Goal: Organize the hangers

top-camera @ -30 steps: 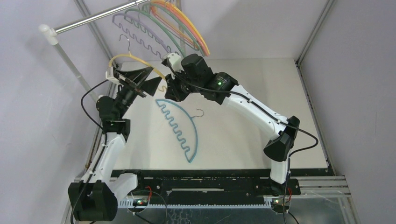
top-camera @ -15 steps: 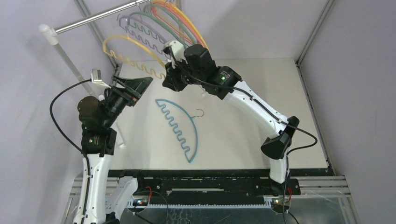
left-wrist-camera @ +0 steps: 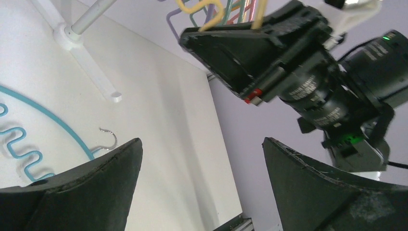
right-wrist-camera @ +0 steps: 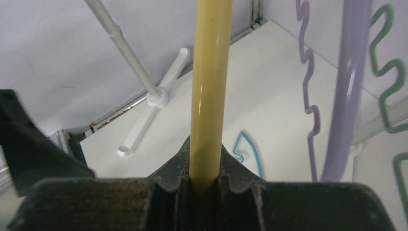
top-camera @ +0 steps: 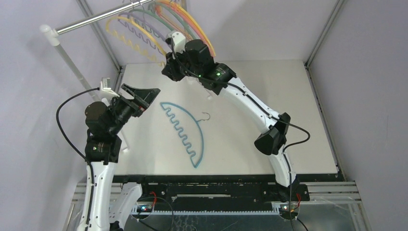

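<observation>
My right gripper [top-camera: 169, 66] is shut on a yellow wavy hanger [top-camera: 126, 30] and holds it up by the silver rail [top-camera: 96, 18]. The yellow bar [right-wrist-camera: 210, 86] runs straight out between the right jaws. Purple [right-wrist-camera: 344, 96], green [right-wrist-camera: 387, 72], orange [top-camera: 202, 33] and pink hangers hang from the rail behind it. A teal wavy hanger [top-camera: 185, 132] lies flat on the table; it also shows in the left wrist view [left-wrist-camera: 29, 144]. My left gripper [top-camera: 144, 96] is open and empty, left of the teal hanger and below the right gripper [left-wrist-camera: 226, 45].
The rail stands on a white post [top-camera: 67, 57] with a cross foot [right-wrist-camera: 154, 103] at the table's left side. Grey walls close in on three sides, and a metal frame strip [top-camera: 322, 110] runs along the table's right edge.
My right gripper has lifted the yellow hanger up and back to the rail. My left gripper has stayed open and drawn back down and left.
</observation>
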You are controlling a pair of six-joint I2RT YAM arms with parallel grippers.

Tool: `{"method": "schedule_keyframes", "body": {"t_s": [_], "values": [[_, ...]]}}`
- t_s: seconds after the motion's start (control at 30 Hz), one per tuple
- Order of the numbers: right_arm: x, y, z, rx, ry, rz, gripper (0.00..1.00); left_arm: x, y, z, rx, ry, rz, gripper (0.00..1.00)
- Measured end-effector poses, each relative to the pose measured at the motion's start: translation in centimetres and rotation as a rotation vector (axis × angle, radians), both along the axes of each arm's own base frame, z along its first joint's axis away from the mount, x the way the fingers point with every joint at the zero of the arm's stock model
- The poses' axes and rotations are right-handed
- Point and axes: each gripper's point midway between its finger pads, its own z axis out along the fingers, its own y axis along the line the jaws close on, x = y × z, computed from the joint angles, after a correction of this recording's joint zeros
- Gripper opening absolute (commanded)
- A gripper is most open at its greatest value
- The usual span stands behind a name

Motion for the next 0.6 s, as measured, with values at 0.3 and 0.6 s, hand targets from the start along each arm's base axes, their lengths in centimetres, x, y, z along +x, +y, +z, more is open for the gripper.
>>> {"method": "schedule_keyframes", "body": {"t_s": [0.3,0.6], "values": [[2.5,1.1,-3.5,-0.021,0.024,-0.017,0.11,-0.5,0.1,-1.0,0.006,0.018,0.006,0.99],[3.0,-0.4,-4.7,-0.045,0.053,-0.067,0.76,-0.1,0.4,-3.2,0.032,0.064,0.018,1.0]]}}
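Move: The yellow hanger is already pinched by its near end in the right hand. Its spot on the rail lies about 13 cm ahead of that hand, 9 cm to its left and 15 cm above. Already hung beside it, the middle of the nearest purple hanger is roughly 14 cm ahead, 5 left and 6 up, the green one some 15 ahead, 1 left and 6 up. From the left hand the rail spot is about 24 cm ahead, 4 left, 16 up. The yellow hanger is lowered by the right hand to set its hook on the rail: down and forward at first, about 4 cm down and 2 to 3 cm forward, wrist nearly steady. There the hand all but halts, its fingers open to about two thirds and let go, and it sinks a centimetre more. The empty, open left hand eases down about 3 cm. ##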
